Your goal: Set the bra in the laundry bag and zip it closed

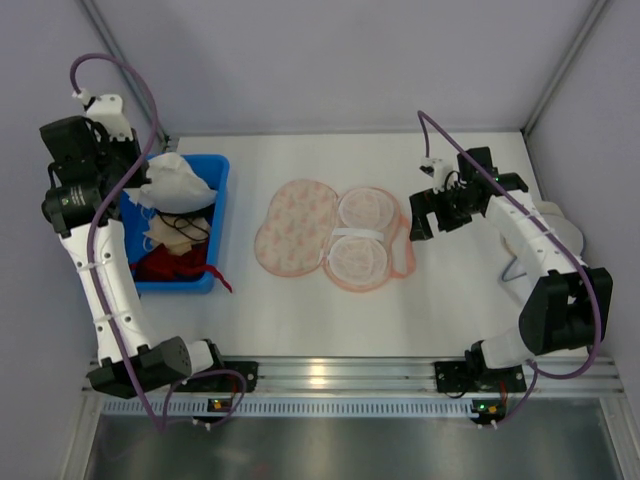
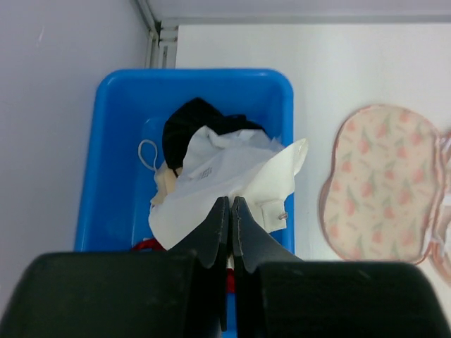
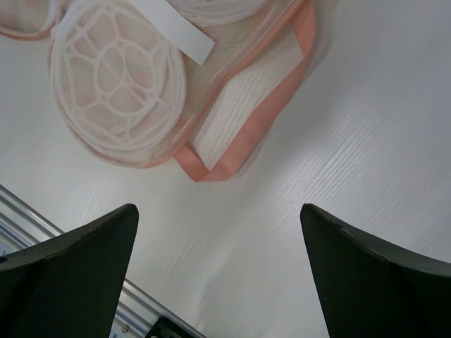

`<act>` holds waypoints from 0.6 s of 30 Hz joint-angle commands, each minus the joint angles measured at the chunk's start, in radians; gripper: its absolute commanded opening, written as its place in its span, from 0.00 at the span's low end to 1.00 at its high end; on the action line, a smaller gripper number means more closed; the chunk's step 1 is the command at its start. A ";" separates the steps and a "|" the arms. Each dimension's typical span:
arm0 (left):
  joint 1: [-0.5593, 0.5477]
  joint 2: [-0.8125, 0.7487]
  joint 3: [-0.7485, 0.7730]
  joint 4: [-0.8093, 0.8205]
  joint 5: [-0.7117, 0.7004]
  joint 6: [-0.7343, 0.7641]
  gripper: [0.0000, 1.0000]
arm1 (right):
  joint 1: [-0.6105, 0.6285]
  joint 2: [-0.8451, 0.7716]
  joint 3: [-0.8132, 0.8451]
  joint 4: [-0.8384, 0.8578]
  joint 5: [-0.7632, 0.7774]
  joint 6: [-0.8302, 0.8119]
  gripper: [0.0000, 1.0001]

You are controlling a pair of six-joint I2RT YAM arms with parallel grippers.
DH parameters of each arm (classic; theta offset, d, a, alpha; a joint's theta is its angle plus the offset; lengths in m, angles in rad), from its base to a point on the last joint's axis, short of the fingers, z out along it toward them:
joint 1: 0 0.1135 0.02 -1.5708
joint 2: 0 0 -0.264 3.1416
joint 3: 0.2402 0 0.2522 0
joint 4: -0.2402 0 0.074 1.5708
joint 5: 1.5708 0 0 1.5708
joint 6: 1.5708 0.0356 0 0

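The bra point(image 2: 218, 169), a pale white garment, is bunched at the tips of my left gripper point(image 2: 230, 201), which is shut on it above the blue bin point(image 2: 197, 74). From the top view the bra point(image 1: 175, 180) sits on top of the bin's pile beside my left gripper point(image 1: 150, 185). The laundry bag point(image 1: 330, 235) lies spread open mid-table, with its printed peach lobe point(image 2: 380, 183) on the left and its mesh lobes on the right. My right gripper point(image 1: 420, 212) hovers open just right of the bag. In its own view it point(image 3: 218, 208) holds nothing, and the bag's pink rim point(image 3: 239, 134) lies ahead.
The blue bin point(image 1: 222, 200) at the left holds black point(image 2: 194, 116), beige and red point(image 1: 165, 268) garments. Two white round domes point(image 1: 365, 210) rest in the bag's right half, one seen close up point(image 3: 116, 77). An aluminium rail point(image 1: 330, 375) runs along the near table edge.
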 commanded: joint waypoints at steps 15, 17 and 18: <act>0.003 0.016 0.249 0.572 0.360 -0.364 0.00 | -0.023 -0.028 0.023 0.082 0.001 0.040 0.99; -0.009 0.062 0.292 0.578 0.374 -0.396 0.00 | -0.031 -0.028 0.006 0.094 0.000 0.047 0.99; -0.035 0.088 0.322 0.580 0.374 -0.401 0.00 | -0.037 -0.026 -0.002 0.103 -0.008 0.048 1.00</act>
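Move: The white bra is already pinched in my shut left hand, roughly 35 cm above the table over the blue bin. The open laundry bag it is meant for lies flat about 35 cm to my left hand's right, level fore-and-aft. In the bin, some 30 cm down, the beige cloth sits right below, the red cloth 8 cm back and 2 cm left. From my right hand the bag is about 21 cm left, level with it, 12 cm below. I hoist the bra with my left hand, fast and nearly straight up, about 20 cm, drifting some 7 cm to my left, a little farther from the bag. As I rise I tip the fingers up by nearly 40 degrees, from slanting down to slightly above level, and swing them a bit clockwise, keeping them shut on the bra's end. ##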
